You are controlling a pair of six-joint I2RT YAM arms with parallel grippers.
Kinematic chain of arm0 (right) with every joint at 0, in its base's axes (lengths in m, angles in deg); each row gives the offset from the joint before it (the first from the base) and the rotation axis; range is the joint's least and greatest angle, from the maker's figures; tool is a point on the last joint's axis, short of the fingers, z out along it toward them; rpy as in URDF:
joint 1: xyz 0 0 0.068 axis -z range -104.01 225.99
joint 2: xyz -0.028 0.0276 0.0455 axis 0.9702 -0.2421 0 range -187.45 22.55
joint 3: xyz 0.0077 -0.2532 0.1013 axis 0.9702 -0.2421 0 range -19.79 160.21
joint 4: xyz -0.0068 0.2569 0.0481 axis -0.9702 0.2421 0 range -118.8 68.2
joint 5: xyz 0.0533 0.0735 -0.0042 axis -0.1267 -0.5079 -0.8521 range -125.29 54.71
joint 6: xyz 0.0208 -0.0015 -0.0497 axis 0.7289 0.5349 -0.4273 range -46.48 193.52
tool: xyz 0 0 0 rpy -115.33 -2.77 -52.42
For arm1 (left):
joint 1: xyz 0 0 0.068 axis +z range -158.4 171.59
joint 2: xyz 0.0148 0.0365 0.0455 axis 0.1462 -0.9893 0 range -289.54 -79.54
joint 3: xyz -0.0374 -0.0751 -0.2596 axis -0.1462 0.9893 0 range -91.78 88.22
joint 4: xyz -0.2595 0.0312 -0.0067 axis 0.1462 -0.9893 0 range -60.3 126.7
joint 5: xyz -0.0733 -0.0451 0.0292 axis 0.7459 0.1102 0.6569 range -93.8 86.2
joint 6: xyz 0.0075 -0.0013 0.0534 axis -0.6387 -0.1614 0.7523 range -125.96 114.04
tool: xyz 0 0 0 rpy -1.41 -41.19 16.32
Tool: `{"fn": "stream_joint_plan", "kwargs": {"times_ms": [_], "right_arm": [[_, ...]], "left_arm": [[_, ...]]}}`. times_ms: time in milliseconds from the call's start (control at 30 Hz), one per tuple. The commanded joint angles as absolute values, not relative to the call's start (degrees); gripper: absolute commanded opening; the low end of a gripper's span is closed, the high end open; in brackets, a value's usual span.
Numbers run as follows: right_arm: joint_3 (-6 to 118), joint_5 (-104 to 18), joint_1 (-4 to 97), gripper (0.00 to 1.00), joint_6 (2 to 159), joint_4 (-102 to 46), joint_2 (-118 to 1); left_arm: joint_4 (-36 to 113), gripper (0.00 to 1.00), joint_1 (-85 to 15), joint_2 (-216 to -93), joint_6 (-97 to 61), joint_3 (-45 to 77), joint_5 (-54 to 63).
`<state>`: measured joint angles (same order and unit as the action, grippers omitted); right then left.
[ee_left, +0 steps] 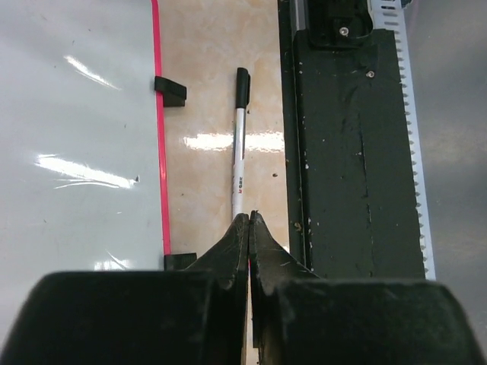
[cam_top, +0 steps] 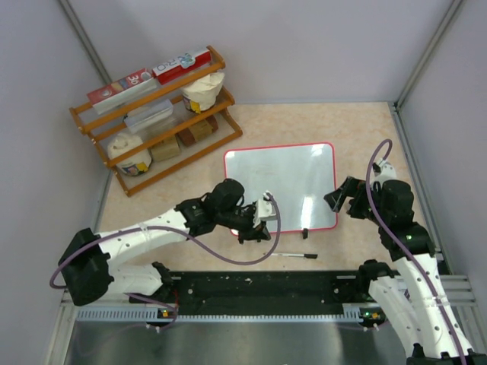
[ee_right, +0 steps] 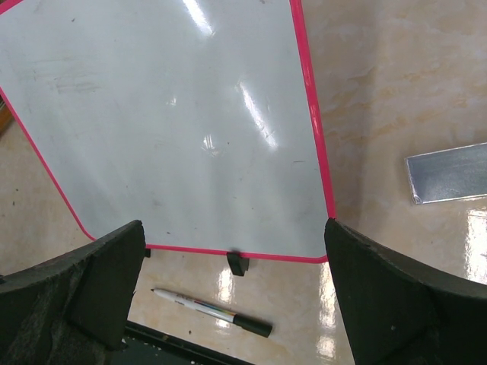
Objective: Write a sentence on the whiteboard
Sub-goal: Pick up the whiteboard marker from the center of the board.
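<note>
The whiteboard [cam_top: 278, 182] [ee_left: 76, 114] [ee_right: 175, 114] lies flat mid-table, glossy white with a red rim. The sentence is out of view; the board's face shows only glare and faint smudges. A white marker [cam_top: 293, 255] [ee_left: 239, 152] [ee_right: 205, 308] with a black end lies on the table just in front of the board's near edge. My left gripper [cam_top: 257, 236] [ee_left: 249, 217] is shut, jaws pressed together with nothing in them, right over the marker's near tip. My right gripper [cam_top: 342, 204] [ee_right: 233, 228] hovers wide open at the board's near right corner, holding nothing.
A wooden rack [cam_top: 156, 114] with boxes and tubs stands at the back left. The black base rail [cam_top: 251, 285] [ee_left: 350, 152] runs along the near edge, close in front of the marker. A metal strip [ee_right: 449, 171] lies right of the board. Walls close in on three sides.
</note>
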<state>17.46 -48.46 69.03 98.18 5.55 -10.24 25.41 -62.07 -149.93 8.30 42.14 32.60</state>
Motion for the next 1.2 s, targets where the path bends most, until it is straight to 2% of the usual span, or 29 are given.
{"fn": "stream_joint_plan", "kwargs": {"times_ms": [0,233,400,533,567,667,900,1167], "right_arm": [[18.62,-48.30,69.22,0.99,97.86,5.21,-10.23],[18.53,-48.39,69.22,0.99,97.78,5.12,-10.41],[18.53,-48.12,69.22,0.99,97.95,5.21,-10.76],[18.53,-48.30,69.13,0.99,97.95,5.12,-10.76],[18.53,-48.30,69.22,0.99,97.95,5.21,-10.67],[18.53,-48.30,69.22,0.99,98.04,5.21,-10.76],[18.53,-48.21,69.22,0.99,98.13,5.21,-10.32],[18.53,-48.21,69.31,0.99,98.21,5.30,-10.14]], "left_arm": [[23.34,0.00,-62.46,-150.90,11.70,39.71,31.45],[17.98,0.00,-67.37,-156.96,17.33,35.23,24.07],[17.19,0.10,-72.82,-166.27,18.65,30.40,19.59],[17.54,0.23,-75.29,-171.20,18.12,28.55,16.42],[17.63,0.31,-75.90,-172.08,18.12,28.20,15.98],[17.54,0.35,-76.26,-175.42,17.25,26.70,14.92],[19.82,0.41,-76.26,-179.47,17.59,26.96,15.80],[20.70,0.38,-76.26,-182.02,17.60,27.66,13.95]]}}
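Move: The marker lies on the table about 7 cm to the right of the left hand, 1 cm back and 15 cm below, its cap end to the right. The whiteboard's middle is some 18 cm ahead of this hand and 4 cm right; the black clip on its near edge sits 5 cm ahead, 11 cm right, both about as far below as the marker. From the right hand the marker is roughly 13 cm left, 11 cm back and 18 cm down. The left hand sinks to the marker's barrel between middle and writing tip, dropping about 13 cm and shifting some 5 cm right after a straight-down start. Its fingers tip about 25 degrees steeper towards the table and open from shut to under half, coming to either side of the barrel; contact can't be seen. ##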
